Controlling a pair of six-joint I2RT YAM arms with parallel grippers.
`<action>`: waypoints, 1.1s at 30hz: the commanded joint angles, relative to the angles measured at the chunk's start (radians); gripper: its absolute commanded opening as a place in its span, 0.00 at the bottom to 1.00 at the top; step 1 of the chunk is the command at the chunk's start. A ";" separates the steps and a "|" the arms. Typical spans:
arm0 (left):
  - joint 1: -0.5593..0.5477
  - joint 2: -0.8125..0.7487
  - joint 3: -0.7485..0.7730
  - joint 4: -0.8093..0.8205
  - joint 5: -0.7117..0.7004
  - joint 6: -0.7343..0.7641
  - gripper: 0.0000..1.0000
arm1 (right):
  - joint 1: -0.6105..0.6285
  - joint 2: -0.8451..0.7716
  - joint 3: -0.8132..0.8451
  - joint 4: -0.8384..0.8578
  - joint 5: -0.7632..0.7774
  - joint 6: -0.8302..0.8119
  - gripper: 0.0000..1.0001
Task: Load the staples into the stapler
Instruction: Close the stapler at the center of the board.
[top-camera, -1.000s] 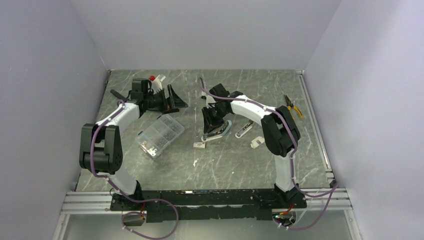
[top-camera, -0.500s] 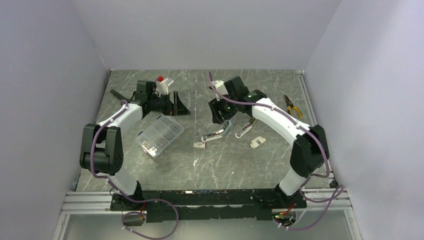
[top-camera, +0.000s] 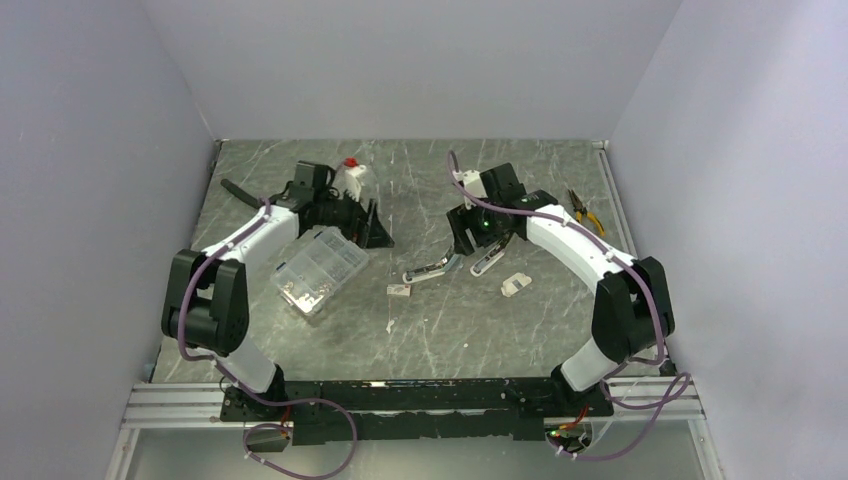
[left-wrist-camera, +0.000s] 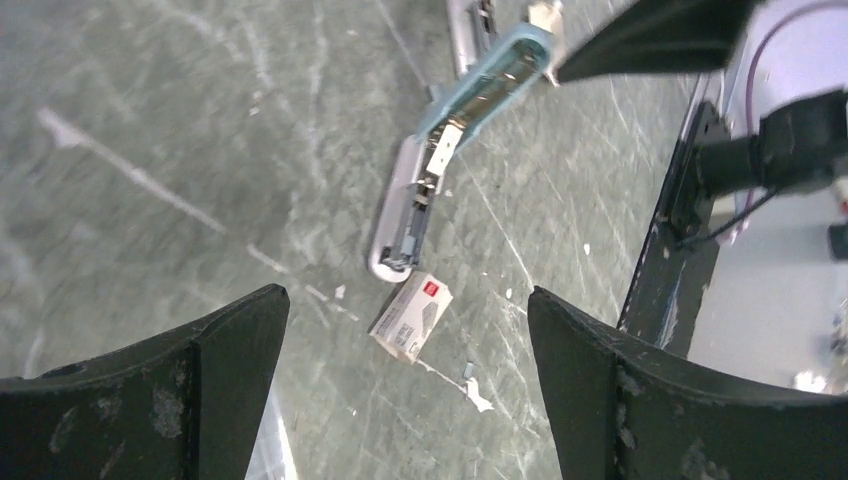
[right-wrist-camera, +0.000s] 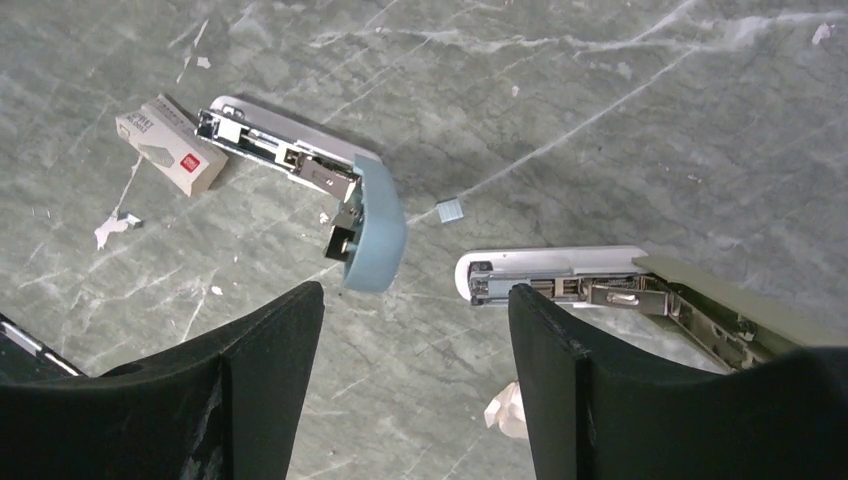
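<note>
The white staple box (top-camera: 400, 290) with a small red mark lies on the table by the tip of the blue stapler (top-camera: 432, 268), which lies open. A second pale stapler (top-camera: 488, 260) lies open to its right. My left gripper (top-camera: 372, 226) is open and empty, up and left of the box. In the left wrist view the box (left-wrist-camera: 412, 317) sits below between the fingers (left-wrist-camera: 150, 400), with the blue stapler (left-wrist-camera: 450, 140) beyond. My right gripper (top-camera: 470, 238) is open and empty above both staplers. The right wrist view shows the blue stapler (right-wrist-camera: 300, 170), the pale stapler (right-wrist-camera: 570, 275) and the box (right-wrist-camera: 170, 160).
A clear plastic compartment case (top-camera: 318, 268) lies just below my left gripper. A crumpled white scrap (top-camera: 515, 285) lies right of the staplers. Yellow-handled pliers (top-camera: 585, 212) lie at the far right. A white part with a red top (top-camera: 350, 175) is fixed to my left wrist.
My right gripper has lifted off the blue stapler and moved right and back, leaving it open on the table. My left gripper has swung right toward the middle.
</note>
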 joint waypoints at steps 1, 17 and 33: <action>-0.064 -0.007 0.061 -0.104 -0.024 0.244 0.95 | -0.017 0.023 -0.014 0.089 -0.109 -0.013 0.71; -0.092 0.046 0.071 -0.133 -0.133 0.282 0.95 | -0.034 0.126 -0.014 0.179 -0.187 0.013 0.30; -0.092 0.082 0.103 -0.129 -0.152 0.235 0.95 | -0.052 -0.090 -0.287 0.531 -0.208 -0.139 0.01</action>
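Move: The light-blue stapler's raised lid is just below the open right hand, about 5 cm down, 3 cm left and 1 cm farther out. The stapler's base lies roughly 7 cm left, 2 cm back and 10 cm below. The green stapler is some 6 cm right and 3 cm ahead, the staples box about 14 cm left and 6 cm back, both at table height. From the left hand, the lid is some 15 cm right, level with it, and 8 cm down. Down about 4 cm and a little left, the right hand sinks onto the light-blue stapler's raised lid and closes its fingers, pinching the lid from both sides. Keeping that grip, it eases back slightly and rolls and turns some 15 degrees in all, a little counter-clockwise. The left hand, empty and open, first shifts slightly right and back, then sinks about 4 cm and tilts. ##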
